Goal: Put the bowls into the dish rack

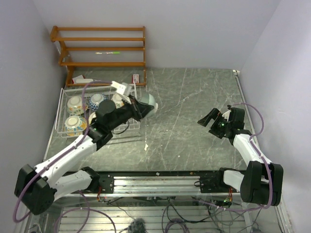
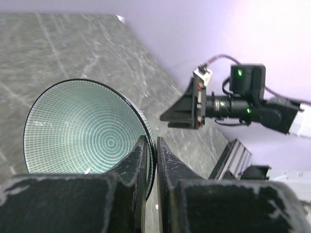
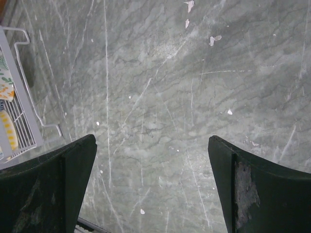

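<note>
My left gripper (image 1: 139,108) is shut on the rim of a plain pale teal bowl (image 1: 150,103), held tilted just off the right side of the white wire dish rack (image 1: 61,114). In the left wrist view the two fingers (image 2: 170,165) pinch the dark rim of this bowl (image 2: 82,128), whose inside shows fine ringed lines. Four painted bowls (image 1: 75,104) (image 1: 97,100) (image 1: 75,124) lie in the rack, and part of another may be hidden under my arm. At the right, my right gripper (image 1: 209,119) (image 3: 152,145) hangs open over bare tabletop, holding nothing.
A brown wooden shelf (image 1: 102,48) stands against the back wall behind the rack. A small red and white item (image 1: 136,77) lies near it. The rack's corner (image 3: 22,97) shows at the left of the right wrist view. A metal rail (image 1: 155,182) runs along the near edge.
</note>
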`<action>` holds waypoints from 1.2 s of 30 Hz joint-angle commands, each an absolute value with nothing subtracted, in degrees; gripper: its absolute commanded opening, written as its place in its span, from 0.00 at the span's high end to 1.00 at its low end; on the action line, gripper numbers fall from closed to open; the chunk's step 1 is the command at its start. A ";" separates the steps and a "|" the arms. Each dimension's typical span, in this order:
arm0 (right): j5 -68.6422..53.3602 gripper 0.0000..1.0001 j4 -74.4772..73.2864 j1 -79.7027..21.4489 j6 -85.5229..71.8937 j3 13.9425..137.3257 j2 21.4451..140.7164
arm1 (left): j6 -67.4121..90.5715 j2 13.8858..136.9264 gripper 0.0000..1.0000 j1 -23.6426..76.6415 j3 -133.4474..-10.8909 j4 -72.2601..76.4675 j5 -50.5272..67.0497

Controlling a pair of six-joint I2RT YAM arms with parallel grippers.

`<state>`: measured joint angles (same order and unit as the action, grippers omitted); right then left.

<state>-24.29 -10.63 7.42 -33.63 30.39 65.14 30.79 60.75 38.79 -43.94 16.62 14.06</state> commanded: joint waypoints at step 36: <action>-24.44 0.01 -7.85 7.90 -32.51 27.60 66.27 | 78.42 77.06 0.93 6.90 -20.14 72.14 28.96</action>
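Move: The left hand has the green bowl gripped by its rim. The empty spot at the rack's front right lies about 14 cm left of it, 5 cm farther out and some 24 cm below. The yellow bowl stands about 11 cm to the left of that spot, the back right bowl roughly 9 cm farther out from it, both at about its height. From the right hand the spot lies about 41 cm left, 2 cm ahead and 3 cm lower. Keeping its pinch on the green bowl's rim, the left hand sweeps about 15 cm left and several centimetres forward towards the empty rack spot, rising slightly, then sinks some 10 cm over the rack and eases back right by 2 cm. The wrist rolls roughly 40 degrees, counter-clockwise looking along the fingers, which swing a little more forward. ##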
